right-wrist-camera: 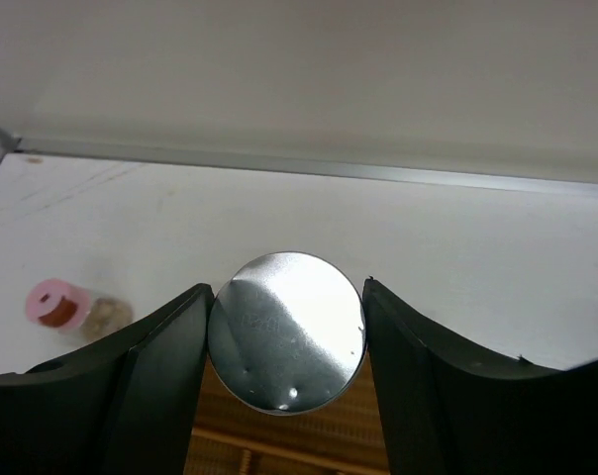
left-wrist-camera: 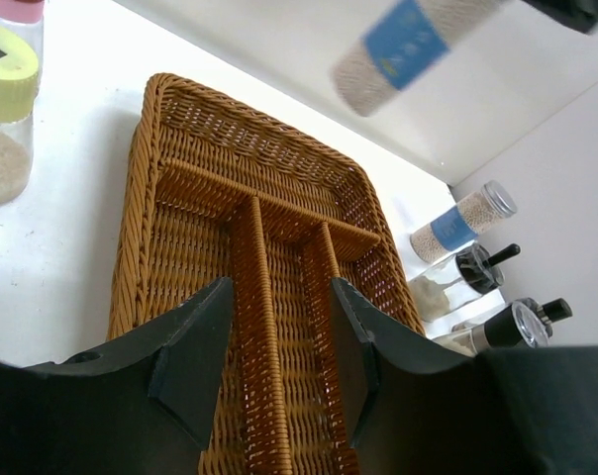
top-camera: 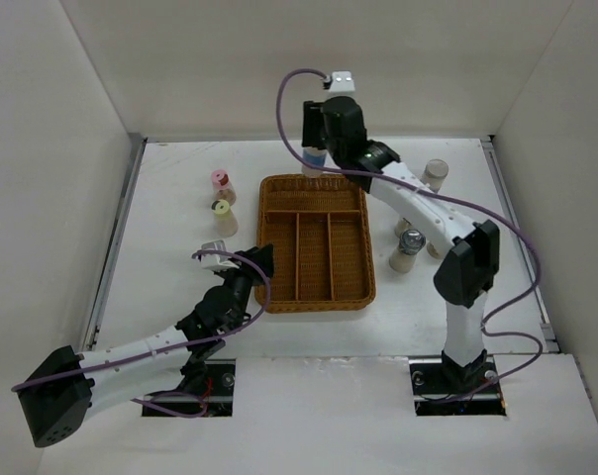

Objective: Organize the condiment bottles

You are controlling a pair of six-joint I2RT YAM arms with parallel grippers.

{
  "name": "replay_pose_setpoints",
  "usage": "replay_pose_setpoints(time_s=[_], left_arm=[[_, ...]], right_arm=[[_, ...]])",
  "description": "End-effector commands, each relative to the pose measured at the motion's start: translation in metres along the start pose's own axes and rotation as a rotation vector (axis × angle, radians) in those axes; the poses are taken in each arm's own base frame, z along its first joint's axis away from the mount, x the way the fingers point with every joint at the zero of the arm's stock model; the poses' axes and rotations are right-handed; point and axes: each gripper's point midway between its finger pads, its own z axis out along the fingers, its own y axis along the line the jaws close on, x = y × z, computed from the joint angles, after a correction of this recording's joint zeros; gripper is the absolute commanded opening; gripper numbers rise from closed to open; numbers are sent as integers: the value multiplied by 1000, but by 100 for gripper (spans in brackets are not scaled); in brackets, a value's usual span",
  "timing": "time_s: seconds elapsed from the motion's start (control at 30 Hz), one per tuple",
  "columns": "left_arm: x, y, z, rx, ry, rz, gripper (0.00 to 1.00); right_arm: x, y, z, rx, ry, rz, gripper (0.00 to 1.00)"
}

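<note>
My right gripper [top-camera: 317,150] is shut on a grey-capped bottle with a blue label [top-camera: 314,164] and holds it above the far edge of the wicker tray [top-camera: 279,297]. In the right wrist view the round grey cap [right-wrist-camera: 286,332] sits between both fingers of the gripper [right-wrist-camera: 287,292]. The left wrist view shows this bottle [left-wrist-camera: 408,45] in the air. My left gripper [top-camera: 262,265] is open and empty at the tray's left front [left-wrist-camera: 279,297]. A pink-capped bottle [top-camera: 221,183] and a yellow-capped bottle [top-camera: 222,216] stand left of the tray.
Several bottles stand right of the tray: a beige one [top-camera: 435,174], a metal-topped one [top-camera: 411,247], and a blue-labelled one [left-wrist-camera: 462,220]. The tray's compartments [left-wrist-camera: 279,247] hold nothing. White walls enclose the table on three sides.
</note>
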Motion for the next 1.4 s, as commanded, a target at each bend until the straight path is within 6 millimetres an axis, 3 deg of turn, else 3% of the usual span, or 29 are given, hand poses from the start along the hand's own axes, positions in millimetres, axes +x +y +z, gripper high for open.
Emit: replay_pose_setpoints(time_s=[0.0, 0.23, 0.6, 0.77, 0.97, 1.17, 1.27, 1.37], left_arm=[[-8, -1, -1, 7, -30, -43, 42], [-6, 0, 0, 4, -25, -42, 43], [-2, 0, 1, 2, -14, -35, 44], [-2, -1, 1, 7, -11, -39, 44], [-3, -3, 1, 14, -12, -44, 44], [-4, -4, 0, 17, -12, -47, 45], [-3, -3, 0, 16, -11, -44, 45], [-1, -5, 0, 21, -4, -40, 45]], right_arm=[[-23, 48, 7, -96, -88, 47, 42], [27, 93, 23, -173, -10, 37, 43], [116, 108, 30, -181, 112, -15, 44], [132, 113, 23, -186, 120, -14, 56], [119, 113, 11, -190, 98, 5, 78], [67, 104, -16, -200, 17, 49, 89], [41, 80, -32, -184, -31, 65, 91], [21, 28, -42, -106, -65, 92, 88]])
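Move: My right hand holds the blue-labelled bottle by its cap. Its spot, the left end of the basket's far compartment, is about 11 cm left, 3 cm back and 20 cm below; the basket's middle is 17 cm back and 2 cm left. The pink-capped bottle stands some 28 cm left and 2 cm back, the yellow-capped one 28 cm left, 11 cm back. From my left hand the spot lies roughly 18 cm ahead, 2 cm right, a little lower. Still gripping the bottle's cap, I swing my right hand left about 11 cm and sink it some 15 cm into the far compartment's left end, turning about 10 degrees counter-clockwise and tipping the fingers down as much. There I open my fingers to let go of the cap, then draw up off it, to the right and slightly back. ##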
